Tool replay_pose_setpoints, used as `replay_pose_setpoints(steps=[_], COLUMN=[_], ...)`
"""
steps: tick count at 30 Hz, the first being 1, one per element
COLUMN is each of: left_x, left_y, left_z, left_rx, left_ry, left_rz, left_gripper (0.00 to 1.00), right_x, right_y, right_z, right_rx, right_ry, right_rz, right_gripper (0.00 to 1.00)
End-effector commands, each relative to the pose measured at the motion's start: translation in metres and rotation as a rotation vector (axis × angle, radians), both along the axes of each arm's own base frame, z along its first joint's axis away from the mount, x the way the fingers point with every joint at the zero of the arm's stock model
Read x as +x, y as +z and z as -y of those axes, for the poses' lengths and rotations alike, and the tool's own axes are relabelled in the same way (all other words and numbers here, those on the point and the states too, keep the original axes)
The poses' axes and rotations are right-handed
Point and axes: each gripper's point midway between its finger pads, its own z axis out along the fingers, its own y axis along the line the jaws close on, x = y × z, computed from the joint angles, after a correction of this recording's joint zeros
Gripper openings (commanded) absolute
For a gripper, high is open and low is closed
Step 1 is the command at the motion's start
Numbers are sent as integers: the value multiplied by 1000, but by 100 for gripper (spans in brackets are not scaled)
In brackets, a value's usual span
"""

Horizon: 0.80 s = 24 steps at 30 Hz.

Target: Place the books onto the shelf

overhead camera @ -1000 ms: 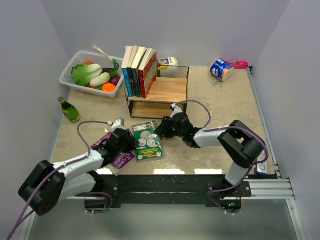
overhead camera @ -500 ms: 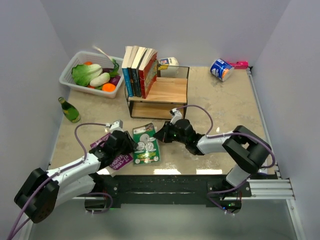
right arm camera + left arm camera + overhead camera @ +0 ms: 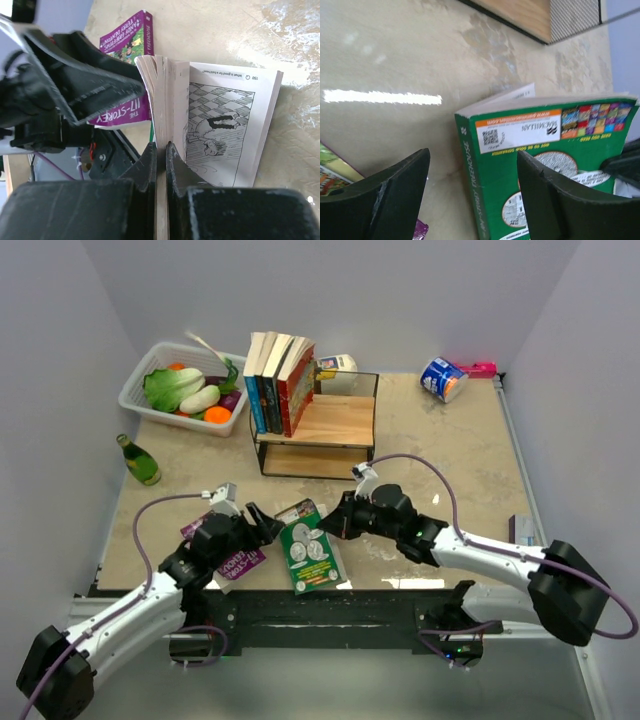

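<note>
A green book (image 3: 312, 548) is held up, tilted, near the table's front, partly fanned open. My right gripper (image 3: 340, 524) is shut on a wad of its cream pages (image 3: 161, 95), and a loose illustrated page (image 3: 225, 130) spreads to the right. My left gripper (image 3: 264, 524) stands open just left of the book, and the green cover (image 3: 540, 165) lies between its fingers (image 3: 387, 192) without touching them. A purple book (image 3: 226, 558) lies flat under my left arm. Four books (image 3: 278, 380) stand upright on the left of the shelf (image 3: 340, 422).
A white basket (image 3: 136, 390) of vegetables sits at the back left, with a green bottle (image 3: 140, 461) in front of it. A blue-and-white can (image 3: 442, 378) and a pink object (image 3: 481, 368) lie at the back right. A white jar (image 3: 336, 364) stands behind the shelf.
My left gripper opened, let go of the green book and rose a little. My right gripper shut on the book's pages and dragged it nearer, turning it.
</note>
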Motion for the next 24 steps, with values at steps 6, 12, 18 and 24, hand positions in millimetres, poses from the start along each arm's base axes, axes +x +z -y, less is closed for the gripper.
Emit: replay_pose_setpoints(steps=[6, 12, 18, 24], left_x=[-47, -57, -58, -63], left_y=[3, 35, 28, 20], left_z=[46, 56, 60, 53], left_rx=[-300, -430, -400, -413], left_ry=[-320, -408, -435, -409], left_rz=[68, 196, 166, 159], left_gripper=[76, 78, 78, 79], right_x=[-6, -13, -21, -24], right_y=[52, 64, 84, 117], right_z=[-1, -8, -10, -7], right_rx=[109, 176, 234, 254], right_ry=[12, 48, 84, 98], right_rz=[36, 19, 17, 66], right_gripper=[0, 0, 0, 0])
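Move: The green book hangs in my right fingers, pinched by its fore-edge. Its middle is about 5 cm back and 3 cm left of that hand and a little lower. From my open left hand the same middle is some 10 cm right, 4 cm back and roughly level. The purple book lies about 12 cm left of my left hand, 5 cm back and 6 cm below. The shelf's upper board is some 27 cm ahead of my right hand. I bring my open left hand rightward to the green book's upper left part. It dips 2 cm while drawing back, then climbs to finish about 6 cm higher than it began, and it rolls left side down, turning some 20 degrees clockwise. The fingers stay open, and contact can't be made out. My right hand keeps its pinch and lifts the book about 3 cm, easing back slightly. ##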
